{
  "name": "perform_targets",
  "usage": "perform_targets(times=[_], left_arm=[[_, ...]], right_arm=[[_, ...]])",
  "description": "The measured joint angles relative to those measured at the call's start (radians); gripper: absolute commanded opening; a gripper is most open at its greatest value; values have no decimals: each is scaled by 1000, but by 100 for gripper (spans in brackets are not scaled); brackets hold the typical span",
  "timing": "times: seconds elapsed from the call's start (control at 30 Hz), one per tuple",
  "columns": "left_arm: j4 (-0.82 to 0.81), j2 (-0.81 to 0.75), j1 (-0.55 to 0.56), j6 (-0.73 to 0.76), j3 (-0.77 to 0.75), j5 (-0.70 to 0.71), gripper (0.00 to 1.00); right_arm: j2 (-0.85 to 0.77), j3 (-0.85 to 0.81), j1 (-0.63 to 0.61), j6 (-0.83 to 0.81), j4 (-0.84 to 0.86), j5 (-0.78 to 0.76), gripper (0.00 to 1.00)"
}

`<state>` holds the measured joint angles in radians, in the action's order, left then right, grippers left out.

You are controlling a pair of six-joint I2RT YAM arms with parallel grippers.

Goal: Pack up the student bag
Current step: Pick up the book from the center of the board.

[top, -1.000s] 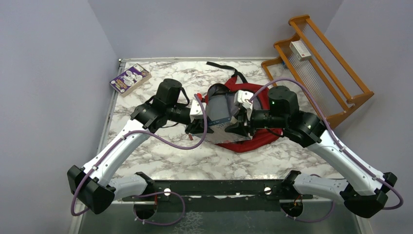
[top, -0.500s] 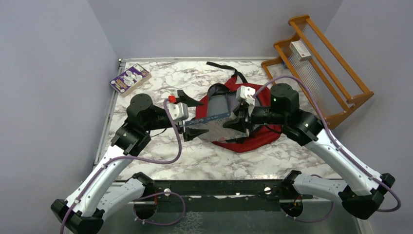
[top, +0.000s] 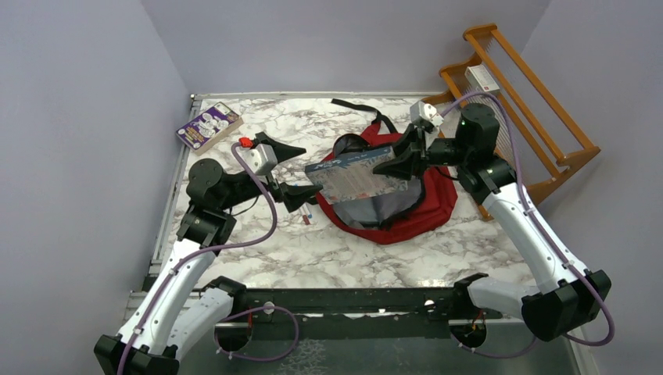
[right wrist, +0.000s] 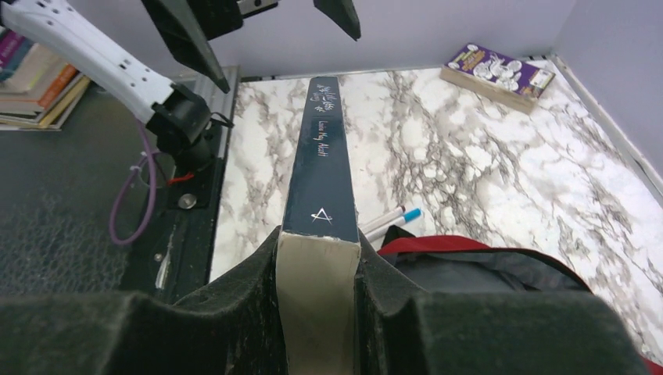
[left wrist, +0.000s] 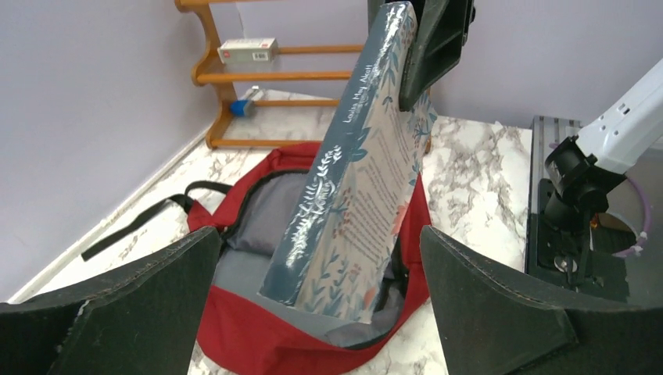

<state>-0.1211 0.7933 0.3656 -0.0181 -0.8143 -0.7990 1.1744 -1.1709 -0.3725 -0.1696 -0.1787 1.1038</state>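
Observation:
The student bag (top: 406,219) lies in the middle of the table, red with its grey-lined mouth (left wrist: 250,266) gaping toward my left arm. A blue floral book (top: 353,176) hangs tilted over that mouth, its free end (left wrist: 328,273) in the air above the bag. My right gripper (top: 400,160) is shut on the book's upper end, with the spine (right wrist: 320,148) running away from its pads (right wrist: 258,305). My left gripper (top: 297,173) stands wide open just left of the book with nothing between its fingers (left wrist: 125,312).
A purple paperback (top: 208,125) lies at the far left corner. A wooden rack (top: 539,117) with a small white box (top: 482,80) stands at the back right. Two pens (right wrist: 387,221) lie beside the bag. A black strap (top: 356,106) trails behind the bag.
My left gripper let go of the book, opened wide and drew back to the left. My right arm swung back and right, raising the book's held end over the bag.

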Motion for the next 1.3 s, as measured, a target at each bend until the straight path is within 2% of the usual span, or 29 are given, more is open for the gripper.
perform_targets(times=[0.27,0.47,0.6,0.93,1.1,1.3], left_arm=[[-119,43,-4,-63,-2,-55,99],[-161,48,-4,-84,-10,-84,99],[-185,61,-2,-94,-13,-113,97],[-223,134,81,-116,-30,-197,68],[-268,163,119,-146,-56,-235,51],[-306,176,128,-178,-59,-250,49]], right_arm=[[-15,15,73,88,144,206,0],[-27,16,73,149,225,290,0],[-49,29,73,228,323,288,0],[-75,78,73,488,636,208,1],[-75,82,73,559,715,198,0],[-78,95,73,603,763,192,0]])
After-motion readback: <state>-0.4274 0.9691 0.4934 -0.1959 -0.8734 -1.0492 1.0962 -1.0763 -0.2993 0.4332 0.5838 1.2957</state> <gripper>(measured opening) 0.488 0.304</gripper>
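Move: About 10 cm to the left hand's right, 1 cm ahead and some 7 cm below sits the middle of the held book. From the right hand, which already grips its other end, the book's middle lies about 8 cm left, level ahead and 1 cm lower. The open bag lies roughly 22 cm right, 14 cm ahead and 30 cm below the left hand; the markers some 9 cm ahead, 3 cm left and 33 cm below that hand. Lifting the book's free end to the left gripper, the right hand keeps its grip, rises about 8 cm, first draws back 4 cm, and tilts its left side up. The left hand rises a little with its fingers wide, then swings right and back, turning clockwise some 20 degrees, and half closes around the free end, one finger on each side, without clamping yet. ##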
